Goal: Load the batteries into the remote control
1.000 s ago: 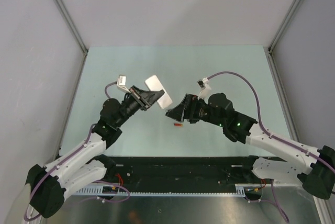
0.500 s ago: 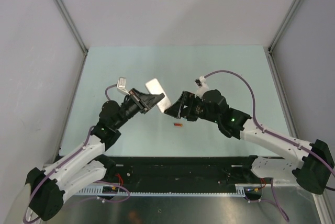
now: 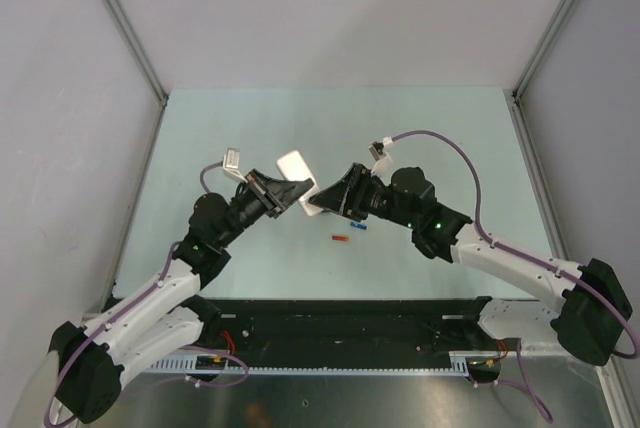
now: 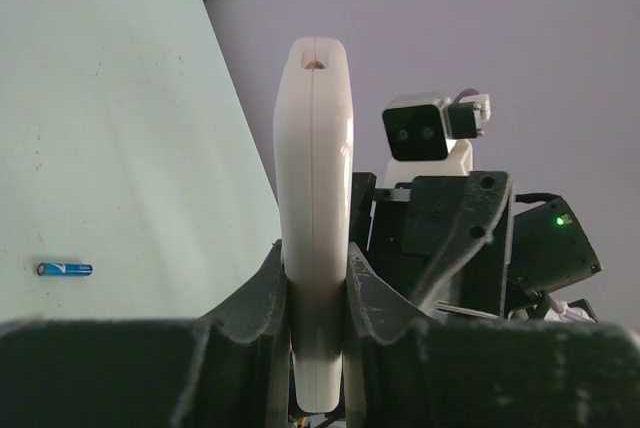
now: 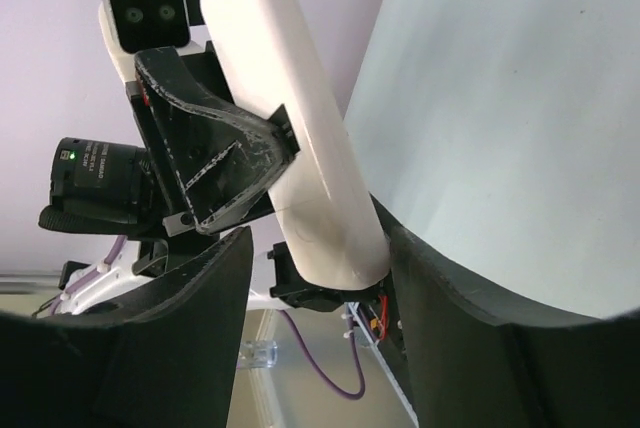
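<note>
My left gripper (image 3: 291,191) is shut on the remote control (image 3: 296,166) and holds it above the table, plain white back up. In the left wrist view the remote control (image 4: 314,148) stands edge-on between the left gripper (image 4: 315,266) jaws. My right gripper (image 3: 323,205) straddles the remote's near end. In the right wrist view the right gripper (image 5: 318,240) is open: one finger touches the remote control (image 5: 290,128), the other stands off it. Two batteries lie on the table below, one blue (image 3: 358,227) and one orange-red (image 3: 340,238). The blue battery (image 4: 64,269) also shows in the left wrist view.
Grey walls with metal rails (image 3: 120,23) close in the pale green table (image 3: 420,118) on three sides. A black base strip (image 3: 340,323) runs along the near edge. Both arms meet over the table's middle.
My right gripper has moved left to the remote and now brackets its near end, jaws narrower than before. The blue battery has come into view. The left arm has barely moved.
</note>
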`<control>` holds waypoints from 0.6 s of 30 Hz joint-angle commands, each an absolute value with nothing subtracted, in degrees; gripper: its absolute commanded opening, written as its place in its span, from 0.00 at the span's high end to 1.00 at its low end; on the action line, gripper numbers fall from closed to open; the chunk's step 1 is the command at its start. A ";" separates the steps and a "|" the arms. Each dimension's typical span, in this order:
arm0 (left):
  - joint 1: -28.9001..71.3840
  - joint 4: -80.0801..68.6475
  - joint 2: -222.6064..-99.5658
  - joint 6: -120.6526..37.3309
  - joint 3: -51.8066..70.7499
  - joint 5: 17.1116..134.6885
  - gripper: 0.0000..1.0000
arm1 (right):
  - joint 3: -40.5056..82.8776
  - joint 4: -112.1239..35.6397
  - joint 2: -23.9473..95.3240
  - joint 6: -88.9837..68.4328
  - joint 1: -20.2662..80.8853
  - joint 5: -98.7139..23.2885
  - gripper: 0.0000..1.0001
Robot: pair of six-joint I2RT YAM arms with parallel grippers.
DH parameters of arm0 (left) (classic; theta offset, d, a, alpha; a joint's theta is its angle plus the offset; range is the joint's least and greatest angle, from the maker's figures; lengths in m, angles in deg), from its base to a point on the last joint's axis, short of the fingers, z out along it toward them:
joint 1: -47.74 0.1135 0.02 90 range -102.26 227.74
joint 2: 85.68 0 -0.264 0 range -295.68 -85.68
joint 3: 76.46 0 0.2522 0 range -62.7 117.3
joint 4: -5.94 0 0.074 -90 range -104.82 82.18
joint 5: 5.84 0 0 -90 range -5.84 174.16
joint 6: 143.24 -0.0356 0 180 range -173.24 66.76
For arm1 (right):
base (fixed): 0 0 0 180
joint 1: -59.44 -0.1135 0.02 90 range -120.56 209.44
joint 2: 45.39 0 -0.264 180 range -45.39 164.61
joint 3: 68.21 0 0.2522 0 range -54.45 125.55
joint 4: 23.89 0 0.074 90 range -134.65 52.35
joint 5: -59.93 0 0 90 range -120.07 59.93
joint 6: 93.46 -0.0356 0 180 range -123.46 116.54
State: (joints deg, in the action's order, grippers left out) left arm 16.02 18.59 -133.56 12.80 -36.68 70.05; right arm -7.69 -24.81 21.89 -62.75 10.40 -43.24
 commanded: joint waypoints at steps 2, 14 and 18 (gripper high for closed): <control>16.10 20.92 -132.35 13.21 -36.24 69.48 1.00 | -8.31 -20.95 22.63 -64.11 10.74 -44.84 0.41; 16.10 20.92 -131.91 13.38 -36.59 69.48 1.00 | -8.74 -19.98 23.78 -64.46 11.27 -45.10 0.57; 16.01 20.92 -131.56 13.29 -36.94 69.57 1.00 | -8.83 -18.84 24.48 -65.33 11.36 -45.19 0.54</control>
State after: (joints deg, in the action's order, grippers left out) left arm 16.04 18.57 -133.16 12.80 -36.72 70.34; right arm -8.69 -22.71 23.71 -64.50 11.19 -44.77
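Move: The remote control is still held by the left hand, its middle at those fingers. From the right hand that middle is roughly 4 cm ahead and 6 cm left, about level, with the near end already between the open fingers. On the table some 22 cm below the right hand lie the blue battery, about 2 cm ahead and 9 cm right, and the red battery, 2 cm back and 5 cm right. The right hand sinks about 1 cm, closing its fingers onto the remote's near end; the left holds still. ##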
